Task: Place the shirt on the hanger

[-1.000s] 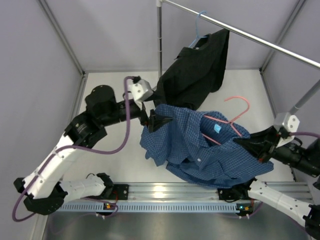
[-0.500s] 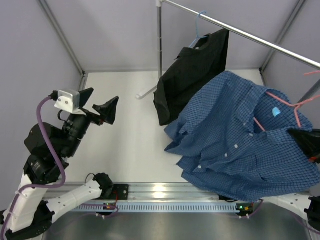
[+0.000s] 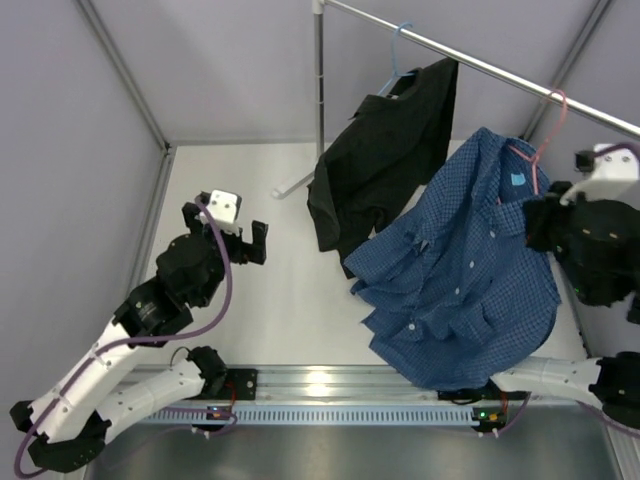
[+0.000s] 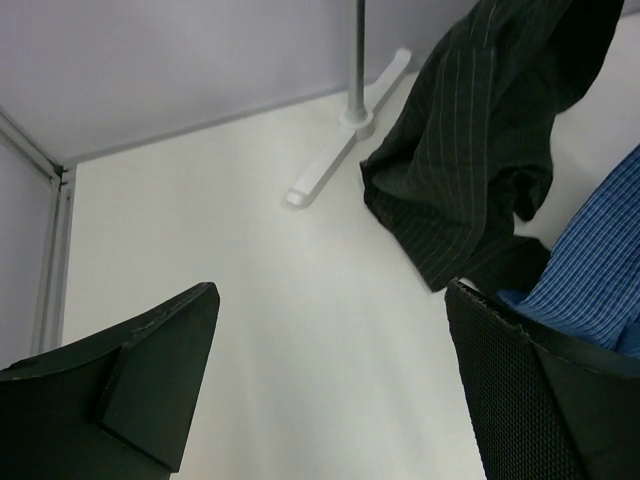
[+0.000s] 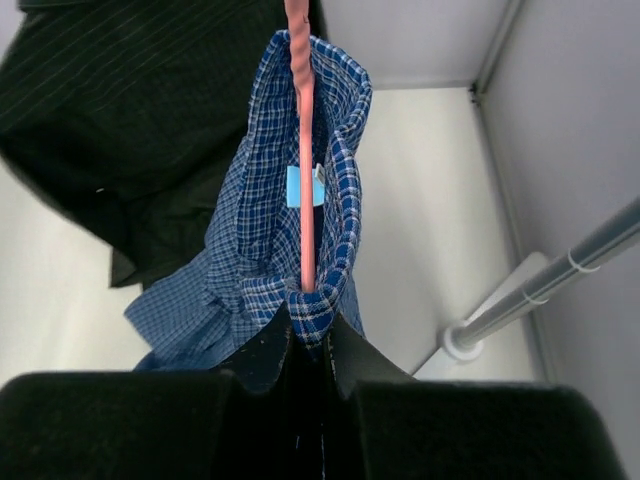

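The blue checked shirt [image 3: 460,270] hangs draped on the pink hanger [image 3: 553,110], whose hook reaches up to the metal rail [image 3: 480,62] at the right. In the right wrist view the pink hanger [image 5: 303,150] runs down inside the shirt's collar [image 5: 340,200]. My right gripper [image 5: 310,325] is shut on the hanger wire and the fold of shirt around it. From above, that right gripper [image 3: 537,222] sits just right of the collar. My left gripper [image 3: 250,243] stands open and empty over the table at the left, well away from the shirt [image 4: 590,270].
A black long-sleeved shirt [image 3: 385,160] hangs on a light blue hanger [image 3: 400,50] on the same rail, just left of the blue shirt. The rail's post [image 3: 319,100] and foot [image 4: 340,150] stand at the back. Side walls close in the table.
My left gripper pulled back to the left. My right gripper brought the hanger with the shirt up and right to the rail.
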You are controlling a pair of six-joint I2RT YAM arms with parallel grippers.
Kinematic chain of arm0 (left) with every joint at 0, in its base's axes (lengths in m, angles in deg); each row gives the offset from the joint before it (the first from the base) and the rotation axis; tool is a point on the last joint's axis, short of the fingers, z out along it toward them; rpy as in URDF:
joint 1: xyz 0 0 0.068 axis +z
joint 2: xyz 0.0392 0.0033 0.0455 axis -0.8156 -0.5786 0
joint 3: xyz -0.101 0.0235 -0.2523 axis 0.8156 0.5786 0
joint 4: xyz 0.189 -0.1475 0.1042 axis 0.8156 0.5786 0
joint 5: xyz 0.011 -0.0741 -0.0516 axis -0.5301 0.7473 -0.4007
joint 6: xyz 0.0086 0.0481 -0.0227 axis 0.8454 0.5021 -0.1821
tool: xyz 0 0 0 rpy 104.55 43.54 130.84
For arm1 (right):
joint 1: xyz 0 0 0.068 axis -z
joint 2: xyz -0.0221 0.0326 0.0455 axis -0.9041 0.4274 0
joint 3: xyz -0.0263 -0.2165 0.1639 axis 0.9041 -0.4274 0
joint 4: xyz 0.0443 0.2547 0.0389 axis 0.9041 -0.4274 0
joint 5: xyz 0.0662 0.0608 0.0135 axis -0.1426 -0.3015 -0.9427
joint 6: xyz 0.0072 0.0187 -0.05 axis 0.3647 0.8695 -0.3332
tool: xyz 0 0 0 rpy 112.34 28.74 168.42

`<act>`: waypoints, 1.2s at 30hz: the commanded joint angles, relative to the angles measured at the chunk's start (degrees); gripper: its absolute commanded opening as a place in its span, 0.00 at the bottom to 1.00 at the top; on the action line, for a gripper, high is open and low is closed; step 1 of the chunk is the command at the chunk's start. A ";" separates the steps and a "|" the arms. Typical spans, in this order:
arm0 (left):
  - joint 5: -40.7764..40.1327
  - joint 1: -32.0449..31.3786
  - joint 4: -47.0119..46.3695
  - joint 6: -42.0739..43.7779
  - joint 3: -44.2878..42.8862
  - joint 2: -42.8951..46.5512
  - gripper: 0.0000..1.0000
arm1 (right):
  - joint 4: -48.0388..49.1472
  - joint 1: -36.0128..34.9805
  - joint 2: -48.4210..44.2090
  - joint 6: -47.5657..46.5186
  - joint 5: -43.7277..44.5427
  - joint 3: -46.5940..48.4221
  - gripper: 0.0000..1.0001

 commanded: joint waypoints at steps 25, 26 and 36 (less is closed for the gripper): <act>16.83 23.08 -4.15 -5.86 7.63 5.03 0.98 | 26.40 28.27 18.33 5.59 8.29 -8.16 0.00; 17.18 23.17 -4.15 -5.95 7.89 5.12 0.98 | 26.40 28.35 19.12 6.30 8.47 -8.34 0.00; 18.15 23.26 -4.15 -5.86 8.25 4.51 0.98 | 26.31 27.48 25.98 13.86 11.54 -7.82 0.00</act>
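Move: My right hand keeps the shirt's right shoulder and the pink hanger's arm pinched, hook up. The rail spot for that hook is roughly 25 cm ahead, 5 cm to the right and 12 cm above this hand. The blue hanger is some 35 cm ahead and 20 cm left; the black shirt's middle is about 22 cm ahead, 22 cm left and 10 cm below. From my empty left hand, the rail spot lies about 18 cm ahead, 53 cm right and 22 cm higher. With the fingers still shut on shirt and hanger, I carry them forward towards the rail with my right hand, turning the wrist nearly 40 degrees clockwise to bring the hanger across the rail. After about 10 cm forward I slow, then go down and on forward another 5 cm, lowering the hook onto the rail. My left hand, open and empty, drifts about 5 cm left and 4 cm down. ##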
